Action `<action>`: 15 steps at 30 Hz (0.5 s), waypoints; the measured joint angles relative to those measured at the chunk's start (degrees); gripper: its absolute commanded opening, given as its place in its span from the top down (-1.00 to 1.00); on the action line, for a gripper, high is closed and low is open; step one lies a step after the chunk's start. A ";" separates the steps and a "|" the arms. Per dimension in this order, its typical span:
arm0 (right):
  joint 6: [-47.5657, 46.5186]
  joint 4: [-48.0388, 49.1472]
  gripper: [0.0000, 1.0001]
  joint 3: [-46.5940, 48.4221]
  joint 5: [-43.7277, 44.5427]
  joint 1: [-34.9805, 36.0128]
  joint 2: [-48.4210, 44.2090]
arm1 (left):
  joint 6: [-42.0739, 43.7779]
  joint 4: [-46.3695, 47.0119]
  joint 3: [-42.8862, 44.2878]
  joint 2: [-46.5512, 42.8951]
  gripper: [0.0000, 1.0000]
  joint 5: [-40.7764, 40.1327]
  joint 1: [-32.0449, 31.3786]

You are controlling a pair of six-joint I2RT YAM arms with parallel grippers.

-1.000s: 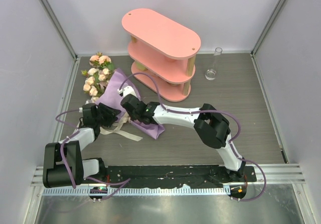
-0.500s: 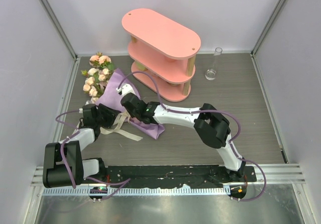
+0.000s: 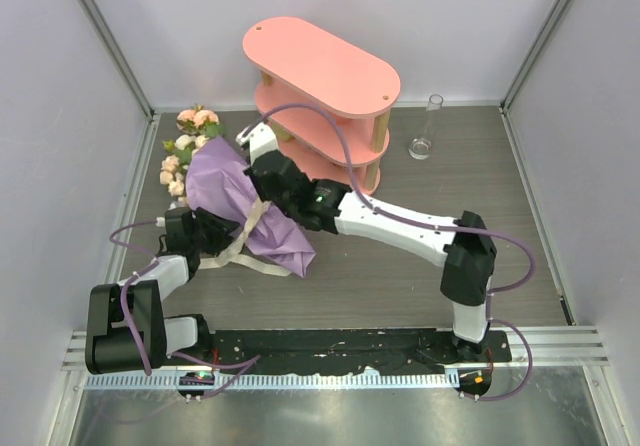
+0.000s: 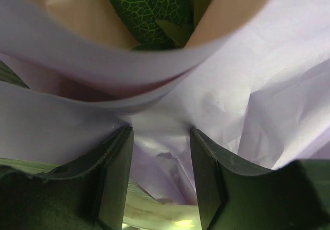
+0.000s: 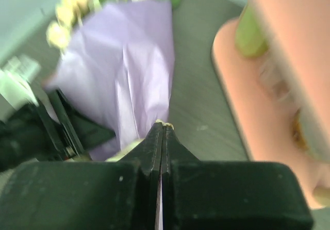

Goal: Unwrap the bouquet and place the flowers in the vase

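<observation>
The bouquet (image 3: 235,201) lies at the left of the table, its purple paper (image 5: 124,70) bulging over the stems. Its flowers (image 3: 180,161), peach and cream roses, stick out at the far left end. My left gripper (image 3: 205,234) is part open around the narrow end of the paper cone (image 4: 232,85), which fills the gap between its fingers (image 4: 116,163). My right gripper (image 3: 264,202) is shut on the cream ribbon (image 3: 240,241), a scrap of which shows at its tips (image 5: 164,126). The vase (image 3: 425,131), a small clear flask, stands upright and empty at the far right.
A pink three-tier oval shelf (image 3: 320,76) stands at the back centre, close behind my right wrist and between the bouquet and the vase. Grey walls enclose the left, right and far sides. A black rail (image 3: 340,346) runs along the near edge.
My right gripper closed on the ribbon and pulled it up and away, its arm stretching out. The purple paper shifted left and now covers more of the flowers. The left arm stayed put.
</observation>
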 measured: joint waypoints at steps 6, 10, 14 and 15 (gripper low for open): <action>-4.11 -2.75 0.98 12.96 1.36 -0.02 -4.52 | 0.15 -0.28 0.00 -0.02 -0.04 -0.48 0.00; -6.54 -5.07 0.99 20.26 2.03 0.00 -6.36 | 0.33 -0.92 0.04 -0.33 -0.04 -0.55 0.00; -9.46 -7.50 0.98 27.23 2.93 0.04 -6.54 | 1.18 -2.86 0.15 -1.29 -0.04 -1.36 0.00; -10.40 -8.11 0.99 29.24 3.26 0.04 -6.56 | 1.40 -3.37 0.24 -1.55 -0.04 -1.51 0.00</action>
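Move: In my right hand is the ribbon; the part of it still lying across the purple wrapper is some 14 cm below my fingers, about 3 cm back and 2 cm left. The flowers lie roughly 15 cm ahead, 18 cm left and 17 cm lower; the pink rack stands about 14 cm ahead and 12 cm right, its middle some 8 cm below. From my left hand that ribbon crossing is about 3 cm ahead, 5 cm right and a few centimetres higher. I keep my right fingers shut on the ribbon and haul it fast, almost straight up, away from the bouquet, about 26 cm, slowing towards the end. Over the later part the hand also drifts some 5 cm left, and the wrist tips the fingertips up and rolls its left side higher, some 25 degrees in all. ##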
